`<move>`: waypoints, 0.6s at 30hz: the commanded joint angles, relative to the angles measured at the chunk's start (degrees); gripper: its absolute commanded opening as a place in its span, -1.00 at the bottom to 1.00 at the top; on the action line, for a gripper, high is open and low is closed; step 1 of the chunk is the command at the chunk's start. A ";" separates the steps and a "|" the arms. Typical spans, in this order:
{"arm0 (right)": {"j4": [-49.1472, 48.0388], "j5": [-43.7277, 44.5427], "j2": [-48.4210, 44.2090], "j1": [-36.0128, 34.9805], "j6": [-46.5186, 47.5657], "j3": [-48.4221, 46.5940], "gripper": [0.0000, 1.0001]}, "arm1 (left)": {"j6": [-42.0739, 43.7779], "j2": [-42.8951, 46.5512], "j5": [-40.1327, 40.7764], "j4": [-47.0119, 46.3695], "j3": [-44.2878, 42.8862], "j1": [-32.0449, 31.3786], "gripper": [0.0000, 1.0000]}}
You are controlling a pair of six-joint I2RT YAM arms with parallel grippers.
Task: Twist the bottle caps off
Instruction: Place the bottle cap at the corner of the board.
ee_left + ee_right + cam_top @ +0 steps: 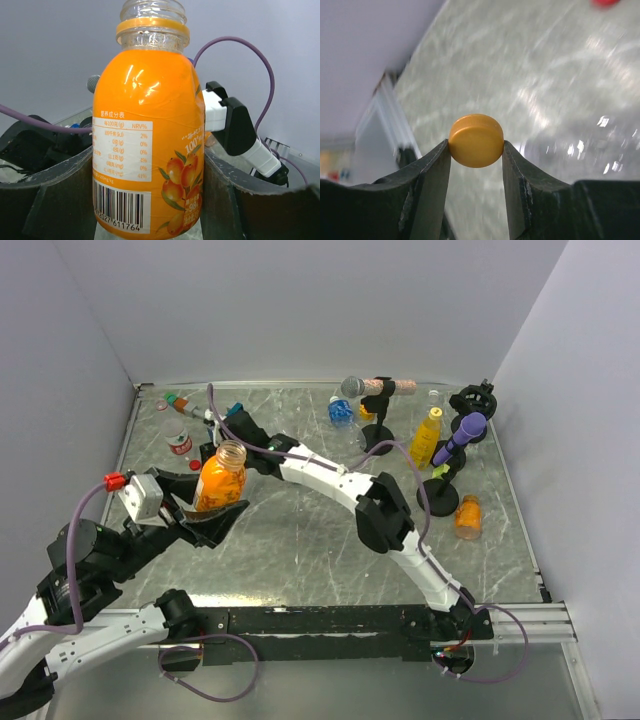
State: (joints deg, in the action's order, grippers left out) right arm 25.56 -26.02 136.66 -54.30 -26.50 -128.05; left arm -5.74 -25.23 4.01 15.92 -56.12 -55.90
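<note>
My left gripper (215, 502) is shut on a squat orange bottle (221, 480), held upright above the table at the left. In the left wrist view the bottle (147, 135) fills the frame between the two dark fingers (55, 195). Its neck is bare, with only the orange ring below the thread. My right gripper (476, 146) is shut on a small ribbed orange cap (476, 140), pinched by its sides at the fingertips above the table. In the top view the right gripper (224, 422) reaches to the back left, just behind the bottle; the cap is hidden there.
Loose caps (172, 400) and a red-labelled item (181, 444) lie at the back left. A blue-labelled bottle (341, 412), a yellow bottle (427, 437), a grey microphone (352, 387) and a purple microphone (470, 426) stand at the back right. An orange bottle (467, 517) lies at the right.
</note>
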 commanded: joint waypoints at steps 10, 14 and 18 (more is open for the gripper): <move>-10.18 25.85 10.03 -1.68 -2.41 -12.22 -0.55 | -2.61 -0.87 2.23 -1.16 0.92 0.09 -0.76; -11.67 29.00 10.82 -2.30 -1.54 -12.58 -0.49 | -2.79 -1.39 1.88 -1.77 1.10 0.09 -0.75; -13.08 30.41 11.96 -2.82 -0.66 -12.14 -0.39 | -3.05 -1.75 1.70 -1.69 0.66 0.09 -0.75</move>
State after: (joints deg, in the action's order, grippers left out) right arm 16.73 0.69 146.76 -55.92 -28.45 -137.08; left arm -7.77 -26.06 5.45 16.16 -54.94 -55.90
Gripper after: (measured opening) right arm 0.490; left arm 0.667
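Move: The orange cap in the right fingers is headed for the far-left corner area of the board, where the red cap lies some 15 cm ahead of the right hand, 9 cm to its left and 9 cm below. The cola bottle lies about 11 cm beyond the red cap and 6 cm farther left; the blue block, 12 cm beyond it and 10 cm to its right. A clear bottle's middle is about 8 cm ahead of the right hand and 3 cm right. From the left hand, the red cap is roughly 31 cm ahead, 16 cm left and 34 cm down. Forward over the board, slanting a little left at first, the right hand carries the orange cap about 9 cm towards the red cap, sinking some 3 cm on the way and slowing towards the end. Its wrist turns clockwise by roughly 20 degrees, swinging the fingers from pointing left to left and forward, while they keep their pinch on the cap. ##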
